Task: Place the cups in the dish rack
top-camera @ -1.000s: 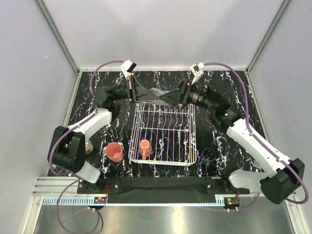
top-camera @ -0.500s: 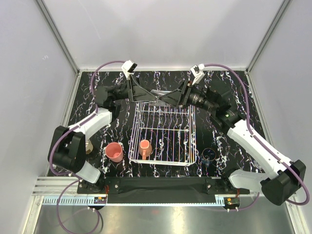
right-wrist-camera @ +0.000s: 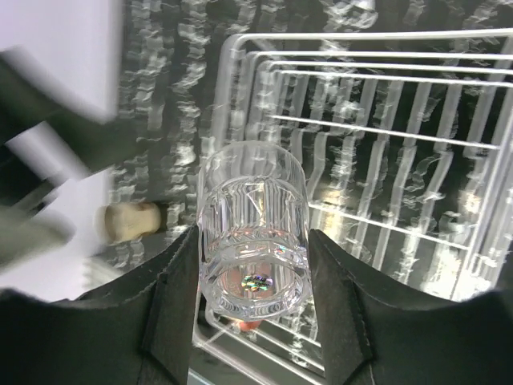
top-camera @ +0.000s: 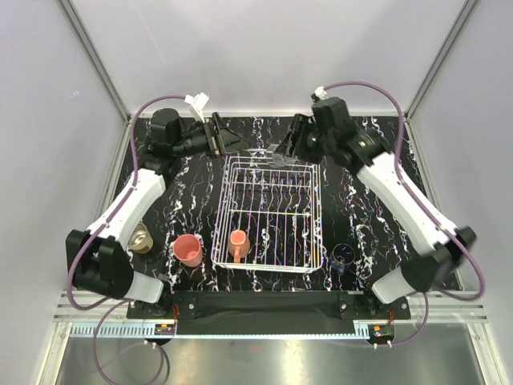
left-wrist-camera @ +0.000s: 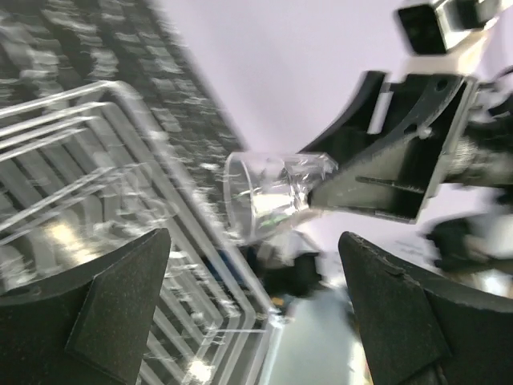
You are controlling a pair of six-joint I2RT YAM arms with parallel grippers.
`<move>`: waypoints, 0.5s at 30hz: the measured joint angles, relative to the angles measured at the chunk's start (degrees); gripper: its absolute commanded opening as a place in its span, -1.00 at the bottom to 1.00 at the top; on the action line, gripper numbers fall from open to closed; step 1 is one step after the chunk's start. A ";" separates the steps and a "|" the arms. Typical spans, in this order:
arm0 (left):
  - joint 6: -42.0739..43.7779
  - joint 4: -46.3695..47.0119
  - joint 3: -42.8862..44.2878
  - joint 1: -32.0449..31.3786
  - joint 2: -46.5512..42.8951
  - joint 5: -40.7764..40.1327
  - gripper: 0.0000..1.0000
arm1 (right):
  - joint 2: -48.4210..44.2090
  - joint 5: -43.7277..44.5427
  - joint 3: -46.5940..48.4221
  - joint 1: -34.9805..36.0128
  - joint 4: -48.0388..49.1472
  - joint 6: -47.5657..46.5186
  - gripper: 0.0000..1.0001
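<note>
My right gripper (right-wrist-camera: 252, 234) is shut on a clear glass (right-wrist-camera: 252, 200), which hangs over the far edge of the white wire dish rack (right-wrist-camera: 385, 160). From above, the glass (top-camera: 277, 153) sits at the tip of the right gripper (top-camera: 290, 149). The left gripper (top-camera: 233, 143) stands open just left of the rack's (top-camera: 268, 210) far left corner, holding nothing. In the left wrist view its fingers (left-wrist-camera: 120, 297) gape wide, apart from the glass (left-wrist-camera: 268, 192). An orange mug (top-camera: 238, 242) stands inside the rack. A pink tumbler (top-camera: 188, 250), a cream cup (top-camera: 140, 238) and a dark blue cup (top-camera: 345, 255) stand on the table.
The table top is black marble-patterned (top-camera: 377, 208), walled by white panels on three sides. Purple cables loop from both arms. The arm bases and a black bar (top-camera: 256, 303) line the near edge.
The left gripper opened, let go of the glass and drew back to the left. The right gripper now holds the glass alone, and its arm has swung down and back.
</note>
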 measured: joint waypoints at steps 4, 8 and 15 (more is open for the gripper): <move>8.07 -12.63 0.74 0.90 -2.91 -6.64 0.85 | 12.37 6.25 13.75 0.00 -12.37 -2.64 -1.00; 11.45 -19.43 0.90 2.75 -3.30 -10.91 0.84 | 23.87 11.58 25.46 0.00 -20.59 -5.44 -1.00; 12.83 -23.52 0.90 4.37 -3.30 -13.31 0.85 | 36.65 18.38 37.16 -0.26 -29.27 -9.51 -1.00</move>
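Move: The right hand already holds the clear glass; the open spot for it, just inside the rack's far end and right of its middle, lies about 11 cm ahead, 3 cm to the right and 22 cm below. The rack's far rim is some 17 cm ahead and 4 cm left, 21 cm down; the pink mug in the rack stands roughly 16 cm back and 14 cm left, 27 cm down. From the empty left hand the spot is about 10 cm ahead, 15 cm right and 23 cm down. Keeping its grip on the clear glass, the right hand sinks about 10 cm while reaching some 8 cm forward and edging slightly right towards the rack's far end, as the wrist rolls and tips some 35 degrees so the fingers swing from forward-left to pointing steeply down and ahead. The left hand, empty with its fingers staying wide open, draws away from the glass to its left and down by 5 cm or so each way, its wrist turning about 20 degrees. ##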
